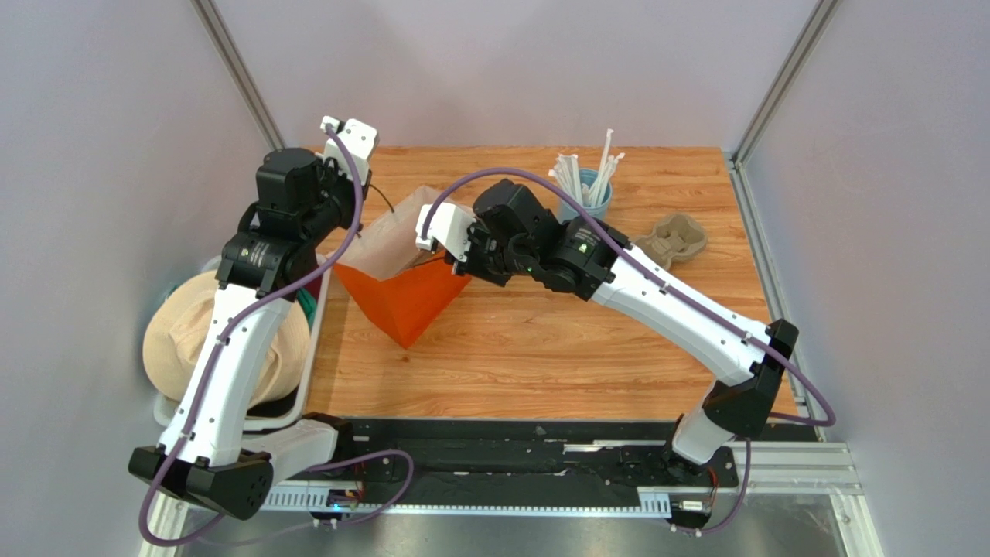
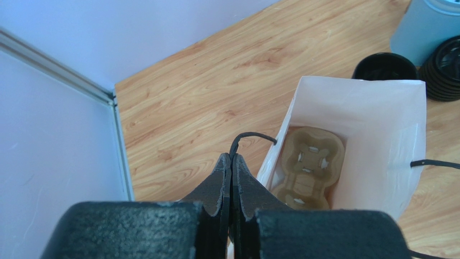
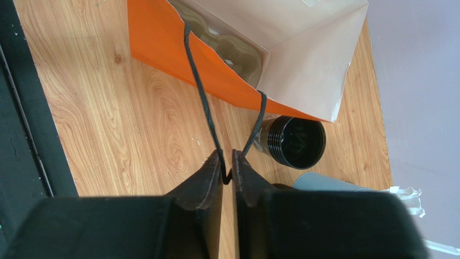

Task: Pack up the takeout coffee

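The takeout coffee is a small dark round cup standing on the wood just to the right of the bag; it also shows as a dark rim past the bag's far edge. The top view hides it behind my right arm. An orange paper bag with a white inside stands open between my arms. My left gripper is shut on one black cord handle. My right gripper has its jaws a sliver apart, with the other cord handle hanging loose in the gap.
A moulded cardboard cup tray lies on the bag's floor, and another sits at the back right. A pale blue cup of white straws stands near the back wall, with a stack of black lids beside it. A beige hat lies off the table's left edge.
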`<action>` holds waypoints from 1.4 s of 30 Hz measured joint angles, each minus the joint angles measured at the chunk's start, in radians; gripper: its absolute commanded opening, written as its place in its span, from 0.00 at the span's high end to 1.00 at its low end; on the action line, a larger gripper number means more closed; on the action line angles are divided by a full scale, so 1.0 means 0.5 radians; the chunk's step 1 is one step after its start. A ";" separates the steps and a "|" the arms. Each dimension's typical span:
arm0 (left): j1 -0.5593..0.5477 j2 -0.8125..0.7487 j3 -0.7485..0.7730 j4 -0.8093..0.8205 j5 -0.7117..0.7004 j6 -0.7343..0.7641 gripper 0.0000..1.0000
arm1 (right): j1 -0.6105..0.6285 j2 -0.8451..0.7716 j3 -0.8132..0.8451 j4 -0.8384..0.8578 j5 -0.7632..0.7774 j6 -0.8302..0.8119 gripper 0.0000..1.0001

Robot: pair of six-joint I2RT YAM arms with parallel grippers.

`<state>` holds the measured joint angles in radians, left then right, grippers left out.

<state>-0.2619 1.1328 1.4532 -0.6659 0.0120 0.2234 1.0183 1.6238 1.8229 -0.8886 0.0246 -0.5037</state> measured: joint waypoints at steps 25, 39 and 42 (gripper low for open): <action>0.118 0.162 0.053 0.127 -0.357 -0.046 1.00 | -0.131 -0.142 0.134 -0.027 -0.013 0.101 0.18; 0.172 0.534 0.370 0.225 -0.355 -0.039 1.00 | -0.285 -0.275 -0.039 -0.004 -0.076 0.170 0.19; 0.223 0.660 0.491 0.253 -0.346 -0.039 1.00 | -0.291 -0.282 -0.052 0.002 -0.082 0.179 0.19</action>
<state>-0.1505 1.4628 1.6989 -0.5396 -0.1608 0.2039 0.8730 1.4830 1.7969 -0.8879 -0.0166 -0.4141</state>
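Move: Each hand still grips one handle of the orange bag. The bag's middle hangs about 3 cm back, 7 cm right and 21 cm below the left hand, with clear table beyond it; from the right hand it lies some 6 cm ahead, 9 cm left and 15 cm down. The cup stack is about 15 cm ahead, 9 cm right and 24 cm below the right hand, and the lid stack roughly 14 cm right of the cups and 2 cm nearer. Right fingers open off the handle, retreating right and up; left hand tows the bag forward-left some 12 cm. ##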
